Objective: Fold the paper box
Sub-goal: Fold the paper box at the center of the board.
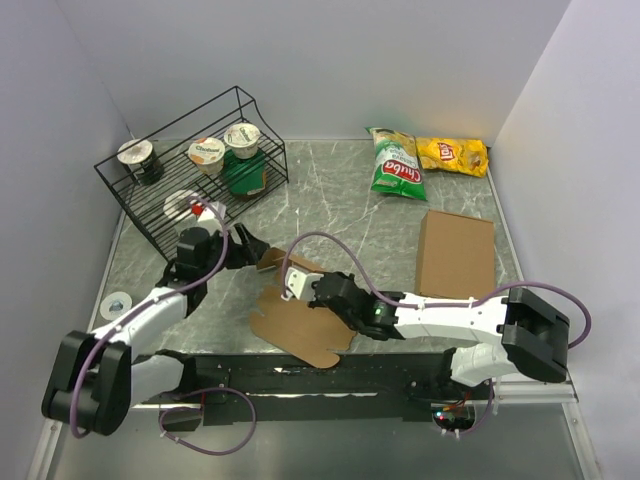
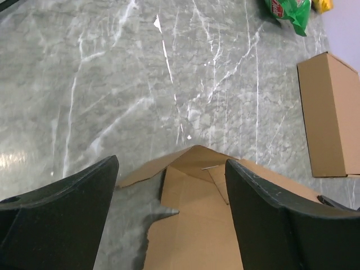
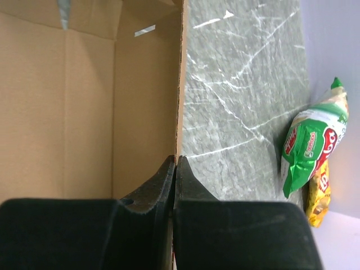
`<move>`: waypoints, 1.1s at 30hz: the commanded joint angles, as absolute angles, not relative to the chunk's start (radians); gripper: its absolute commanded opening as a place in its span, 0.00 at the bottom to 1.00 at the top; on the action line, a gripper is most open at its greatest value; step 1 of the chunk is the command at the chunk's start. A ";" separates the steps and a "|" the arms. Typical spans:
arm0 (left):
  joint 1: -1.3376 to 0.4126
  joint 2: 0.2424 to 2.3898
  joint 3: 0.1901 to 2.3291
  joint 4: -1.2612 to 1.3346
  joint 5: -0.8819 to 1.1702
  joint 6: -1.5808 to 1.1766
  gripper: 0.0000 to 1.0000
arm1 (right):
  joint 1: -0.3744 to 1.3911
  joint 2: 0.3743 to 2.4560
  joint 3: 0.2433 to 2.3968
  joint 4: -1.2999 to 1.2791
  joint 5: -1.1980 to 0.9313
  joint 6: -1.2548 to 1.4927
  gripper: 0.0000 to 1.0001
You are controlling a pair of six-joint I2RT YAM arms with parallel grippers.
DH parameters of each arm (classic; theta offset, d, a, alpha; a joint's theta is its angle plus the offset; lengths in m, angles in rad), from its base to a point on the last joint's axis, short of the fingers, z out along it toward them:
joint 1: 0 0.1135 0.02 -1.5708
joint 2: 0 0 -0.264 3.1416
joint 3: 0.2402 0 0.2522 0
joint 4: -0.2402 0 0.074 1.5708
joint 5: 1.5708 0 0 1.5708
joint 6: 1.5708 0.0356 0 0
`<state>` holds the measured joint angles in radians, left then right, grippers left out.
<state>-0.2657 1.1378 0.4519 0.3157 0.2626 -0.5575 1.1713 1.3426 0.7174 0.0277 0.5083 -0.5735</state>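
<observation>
The paper box (image 1: pixel 300 325), a brown kraft blank with notched flaps, lies near the table's front edge with one corner folded upright. My right gripper (image 1: pixel 312 290) is shut on the thin top edge of an upright wall; in the right wrist view its fingertips (image 3: pixel 175 159) pinch that edge of the paper box (image 3: pixel 84 112). My left gripper (image 1: pixel 250 252) hangs open just left of the raised corner. In the left wrist view its fingers (image 2: pixel 171 163) straddle the folded corner of the paper box (image 2: pixel 197 225) without touching it.
A plain cardboard slab (image 1: pixel 455 252) lies at the right. A green chips bag (image 1: pixel 395 165) and a yellow one (image 1: pixel 452 153) lie at the back. A black wire rack (image 1: pixel 190 170) with yogurt cups stands back left. A small white ring (image 1: pixel 115 300) lies at the left edge.
</observation>
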 commanded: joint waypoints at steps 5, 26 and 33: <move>-0.281 0.905 0.365 0.244 0.111 -0.686 0.78 | 1.216 1.361 0.742 -0.046 0.514 -0.473 0.00; -0.406 1.066 0.239 0.529 0.192 -0.759 0.52 | 1.215 1.324 0.747 -0.037 0.454 -0.410 0.00; -0.408 1.280 0.253 0.673 0.229 -0.756 0.46 | 1.215 1.324 0.750 -0.034 0.457 -0.408 0.00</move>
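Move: The notch in the paper box's left edge, beside its raised corner, lies about 4 cm back, 4 cm to the right and 11 cm below the open left hand. The upturned corner flap is some 2 cm ahead, 3 cm right and 7 cm below; the raised wall's middle is roughly 8 cm right, 1 cm back and 7 cm below. From the right hand, already pinching that wall, the notch is about 4 cm ahead, 8 cm left and 11 cm lower. The left hand draws back about 6 cm from above the corner flap, rising a little first, then sinks some 8 cm towards the notch in the box's left edge, easing right and slightly forward as it drops, fingers tipping down about 10 degrees and closing from wide to roughly half open. Meanwhile the right hand keeps its pinch on the raised wall's edge and eases it back and slightly left by under 2 cm, with only a slight roll, then all but holds there. ##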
